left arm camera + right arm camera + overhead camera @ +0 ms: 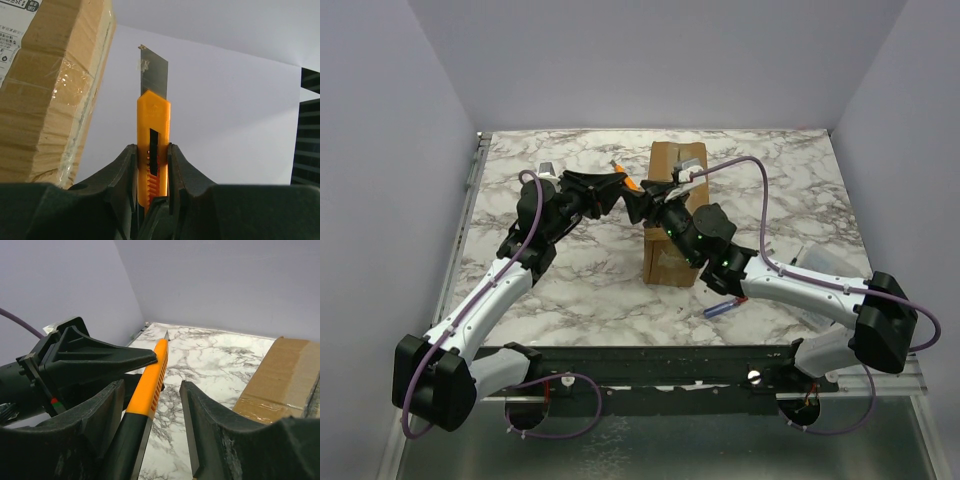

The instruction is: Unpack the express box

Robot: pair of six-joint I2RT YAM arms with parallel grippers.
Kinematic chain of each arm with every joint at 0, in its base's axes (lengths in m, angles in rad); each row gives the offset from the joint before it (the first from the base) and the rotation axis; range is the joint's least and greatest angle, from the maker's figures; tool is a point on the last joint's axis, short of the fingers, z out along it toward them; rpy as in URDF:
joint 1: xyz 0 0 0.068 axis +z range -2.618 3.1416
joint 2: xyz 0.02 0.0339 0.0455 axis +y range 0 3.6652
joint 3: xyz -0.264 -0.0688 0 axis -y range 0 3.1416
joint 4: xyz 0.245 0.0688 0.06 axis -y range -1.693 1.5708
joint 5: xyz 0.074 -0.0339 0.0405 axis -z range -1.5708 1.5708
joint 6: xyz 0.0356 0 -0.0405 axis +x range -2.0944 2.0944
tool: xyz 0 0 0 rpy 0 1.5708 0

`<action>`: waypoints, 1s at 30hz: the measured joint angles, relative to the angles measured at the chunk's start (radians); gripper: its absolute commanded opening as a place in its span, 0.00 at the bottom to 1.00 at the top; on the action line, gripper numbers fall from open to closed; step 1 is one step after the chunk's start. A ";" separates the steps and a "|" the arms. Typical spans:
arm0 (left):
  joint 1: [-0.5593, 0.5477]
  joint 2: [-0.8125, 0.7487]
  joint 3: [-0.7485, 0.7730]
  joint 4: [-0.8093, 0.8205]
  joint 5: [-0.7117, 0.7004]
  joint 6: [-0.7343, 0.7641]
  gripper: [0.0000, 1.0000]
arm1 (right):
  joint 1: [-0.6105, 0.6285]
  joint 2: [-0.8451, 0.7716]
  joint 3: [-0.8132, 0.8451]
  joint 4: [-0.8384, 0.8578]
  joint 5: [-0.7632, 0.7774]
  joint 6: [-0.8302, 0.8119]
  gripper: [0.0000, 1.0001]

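Note:
The express box (668,262) is a brown taped carton lying lengthwise at the table's middle, and it shows at the left of the left wrist view (50,95) and at the right of the right wrist view (285,375). My left gripper (620,186) (152,155) is shut on an orange utility knife (633,184) (154,125). The knife's steel blade (154,70) is extended, just right of the box's taped edge. My right gripper (656,197) (151,386) straddles the knife's black rear end (131,440). The knife lies along its left finger (100,415), with a gap to the right finger (200,415).
A blue pen-like object (722,307) lies on the marble table (570,270) under the right forearm. A clear plastic case (820,262) sits at the right, and a small grey item (546,167) at the back left. Lilac walls surround the table.

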 measured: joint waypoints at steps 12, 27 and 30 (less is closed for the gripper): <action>-0.012 0.000 0.005 0.004 -0.013 0.081 0.89 | 0.001 -0.005 0.014 -0.051 0.124 0.010 0.01; -0.014 0.016 0.093 -0.053 0.037 0.528 0.99 | -0.306 -0.226 0.106 -0.311 0.145 0.059 0.01; -0.014 0.089 0.172 -0.077 0.101 0.638 0.99 | -0.429 -0.267 0.120 -0.389 0.146 0.072 0.01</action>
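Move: Both hands already hold the utility knife, the left on its orange front and the right on its black rear. Its middle lies about 3 cm back and 3 cm right of the left hand, roughly 2 cm ahead and 1 cm left of the right hand. From the right hand, the box's middle is some 6 cm ahead, 8 cm right and 22 cm below, and the blue screwdriver about 9 cm back, 20 cm right and 32 cm down. The left fingers let go of the knife, opening wide while that hand stays nearly in place and rolls some 35 degrees about its fingers, its left side rising. The right hand keeps its grip on the handle, eases slightly right and forward, then sweeps quickly right over the box, about 22 cm in all, also rising and reaching forward, swinging clockwise. ##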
